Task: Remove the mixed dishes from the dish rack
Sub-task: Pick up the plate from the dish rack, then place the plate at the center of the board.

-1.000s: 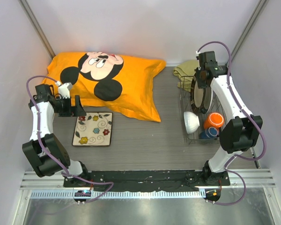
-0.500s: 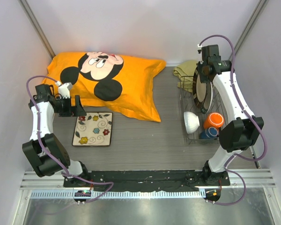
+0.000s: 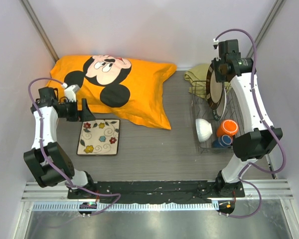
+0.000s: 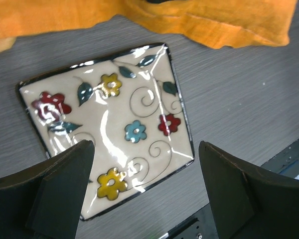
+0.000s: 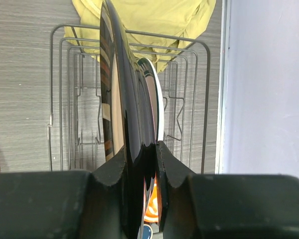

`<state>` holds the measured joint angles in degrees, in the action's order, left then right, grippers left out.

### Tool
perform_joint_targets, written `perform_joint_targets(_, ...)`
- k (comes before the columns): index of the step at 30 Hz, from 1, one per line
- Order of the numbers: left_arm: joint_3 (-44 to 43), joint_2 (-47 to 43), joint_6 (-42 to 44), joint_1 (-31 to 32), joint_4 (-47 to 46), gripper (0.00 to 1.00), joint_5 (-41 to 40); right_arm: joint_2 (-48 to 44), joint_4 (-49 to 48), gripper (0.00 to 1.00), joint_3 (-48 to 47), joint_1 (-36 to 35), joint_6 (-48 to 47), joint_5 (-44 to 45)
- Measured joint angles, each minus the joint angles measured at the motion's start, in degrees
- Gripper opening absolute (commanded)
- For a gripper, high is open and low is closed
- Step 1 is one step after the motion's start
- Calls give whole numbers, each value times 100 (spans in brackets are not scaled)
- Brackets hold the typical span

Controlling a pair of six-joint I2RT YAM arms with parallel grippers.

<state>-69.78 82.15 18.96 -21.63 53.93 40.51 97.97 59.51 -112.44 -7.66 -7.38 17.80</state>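
The dish rack [image 3: 209,144] stands at the right. My right gripper [image 3: 222,74] is shut on the top rim of the round brown dark-rimmed plate [image 3: 215,97], which hangs on edge over the rack's far half. In the right wrist view the gripper [image 5: 139,149] pinches that plate [image 5: 123,89], and a white plate [image 5: 157,94] stands just behind it. A white bowl [image 3: 203,129], orange mug [image 3: 227,128] and small dark-blue cup [image 3: 222,142] sit in the rack's near half. The square floral plate [image 3: 98,137] lies flat on the table. My left gripper [image 3: 83,110] hovers open above it [image 4: 109,124].
A large orange Mickey Mouse pillow [image 3: 114,87] lies across the back of the table, its corner reaching toward the middle. An olive-green cloth [image 3: 195,78] is bunched behind the rack. Walls close in on both sides.
The right arm has risen and drawn back, lifting the brown plate higher in the rack. The left gripper has edged slightly back from the floral plate.
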Motion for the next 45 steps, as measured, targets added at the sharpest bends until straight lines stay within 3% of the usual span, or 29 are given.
perform_joint_targets(8, -219, -87, 28, 758, 48, 91, 754, -48, 236, 1, -328, -160, -24, -492)
perform_joint_targets(13, -437, -280, -210, 1742, -92, 91, 1075, -236, 339, 1, -323, -481, -92, -1292)
perform_joint_targets(17, -586, -326, -374, 2181, -254, 91, 1320, -527, 358, 1, -308, -702, -162, -2074)
perform_joint_targets(31, -815, -490, -664, 3550, -1196, 91, 1456, -1222, 511, 1, 610, -1893, -645, -3849)
perform_joint_targets(45, -817, -227, -649, 4457, -1836, 90, 1436, -1222, 664, 1, 896, -2387, -1281, -4758)
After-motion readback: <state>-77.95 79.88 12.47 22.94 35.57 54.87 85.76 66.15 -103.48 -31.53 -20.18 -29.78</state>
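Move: Hanging from the right hand's closed fingers, the round plate has its middle about 10 cm below them and 3 cm back. It is bound for the open table roughly 20 cm back, 30 cm left and 28 cm below. The second plate stands 5 cm right, 3 cm back and 18 cm below that hand; the white bowl, 14 cm back, 7 cm left, 24 cm below. From the left hand, the round plate lies some 67 cm right and 8 cm ahead. Carrying the round plate by its rim, the right hand swings about 25 cm left and 17 cm back, away from the rack, rising a little before sinking again, and turns some 65 degrees counter-clockwise with its left side lifting. The open left hand comes to meet it, going about 27 cm right and 12 cm up, turning roughly 50 degrees clockwise until its fingers come close to the plate's free rim. ##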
